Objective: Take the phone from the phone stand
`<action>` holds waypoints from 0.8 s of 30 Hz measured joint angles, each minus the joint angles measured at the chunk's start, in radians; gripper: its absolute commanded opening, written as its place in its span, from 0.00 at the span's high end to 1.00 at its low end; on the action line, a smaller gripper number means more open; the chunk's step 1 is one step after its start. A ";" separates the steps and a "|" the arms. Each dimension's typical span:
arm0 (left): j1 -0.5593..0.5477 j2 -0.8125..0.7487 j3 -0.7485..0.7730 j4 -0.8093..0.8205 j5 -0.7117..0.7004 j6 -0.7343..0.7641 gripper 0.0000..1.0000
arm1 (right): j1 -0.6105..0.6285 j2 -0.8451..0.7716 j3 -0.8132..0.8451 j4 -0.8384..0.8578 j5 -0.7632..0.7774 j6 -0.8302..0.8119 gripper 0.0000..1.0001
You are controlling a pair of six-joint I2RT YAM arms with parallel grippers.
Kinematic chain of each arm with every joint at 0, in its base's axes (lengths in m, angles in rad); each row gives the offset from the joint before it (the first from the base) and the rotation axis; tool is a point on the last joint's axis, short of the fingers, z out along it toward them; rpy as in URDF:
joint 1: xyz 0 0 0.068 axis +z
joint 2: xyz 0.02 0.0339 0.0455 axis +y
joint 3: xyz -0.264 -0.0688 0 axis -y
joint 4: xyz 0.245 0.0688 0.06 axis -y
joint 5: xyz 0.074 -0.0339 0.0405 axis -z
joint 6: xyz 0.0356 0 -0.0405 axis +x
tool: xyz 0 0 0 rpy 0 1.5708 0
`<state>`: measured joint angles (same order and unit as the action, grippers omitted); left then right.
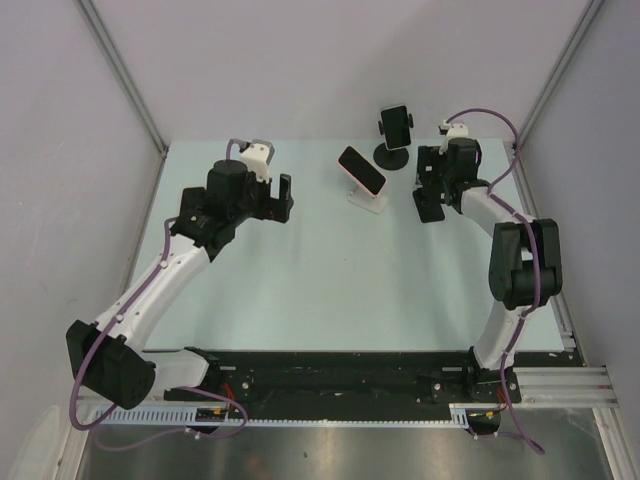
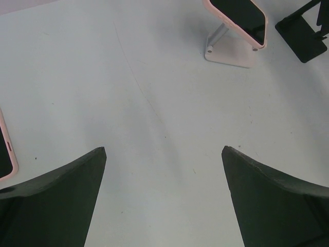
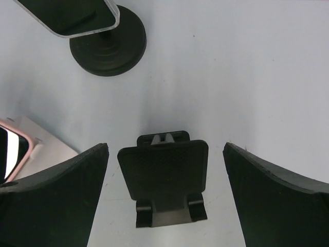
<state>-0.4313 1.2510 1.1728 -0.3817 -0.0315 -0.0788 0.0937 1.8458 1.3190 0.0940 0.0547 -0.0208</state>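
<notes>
A pink-cased phone [image 1: 361,170] leans on a white stand [image 1: 368,200] at the table's far middle. It also shows in the left wrist view [image 2: 241,18] on its stand [image 2: 230,50]. A second phone [image 1: 396,124] sits clamped on a black round-base stand [image 1: 391,157]; the right wrist view shows that phone [image 3: 72,15] and its base [image 3: 108,46]. My left gripper [image 1: 280,197] [image 2: 164,149] is open and empty, well left of the white stand. My right gripper [image 1: 430,192] [image 3: 165,145] is open, straddling an empty black folding stand [image 3: 163,177] without touching it.
The black folding stand [image 1: 430,208] sits right of the white stand and shows in the left wrist view [image 2: 303,33]. A pink-edged dark object [image 2: 5,154], like a flat phone, lies at that view's left edge. Grey walls enclose the table.
</notes>
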 measured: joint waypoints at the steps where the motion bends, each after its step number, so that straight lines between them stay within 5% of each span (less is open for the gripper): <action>1: 0.000 0.000 0.000 0.000 0.002 0.000 0.00 | 0.000 0.013 0.004 0.001 -0.001 -0.001 0.00; 6: 0.000 0.002 0.000 -0.002 0.022 0.000 0.00 | 0.000 0.077 0.031 -0.003 -0.011 -0.009 0.04; 14: 0.000 0.006 0.000 -0.003 0.039 0.000 0.00 | -0.011 0.086 0.037 -0.034 -0.031 -0.050 0.44; 24: 0.000 0.006 -0.001 -0.003 0.035 0.000 0.00 | -0.048 -0.012 0.020 -0.197 -0.057 -0.103 0.51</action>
<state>-0.4309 1.2568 1.1721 -0.3843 0.0040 -0.0792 0.0460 1.8339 1.3392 -0.1028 -0.0025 -0.1242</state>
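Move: The empty black phone stand is almost directly under the right hand: its middle is about 6 cm below, its upper plate roughly 4 cm down between the open fingers. Of the right hand, the round stand with a phone is some 14 cm ahead and 12 cm left, the white stand with a phone about 3 cm ahead and 20 cm left, both a few centimetres lower. From the left hand the black phone stand lies about 18 cm ahead, 41 cm right and 16 cm below. The right fingers come to grip the empty black stand's upper plate by its two side edges: the hand sinks about 3.5 cm around it, then closes, stopping well short of shut. Keeping that grip, it draws back some 3 cm and about 2 cm right, starting to rise by about 1 cm at the end, while tipping some 10 degrees further down. ##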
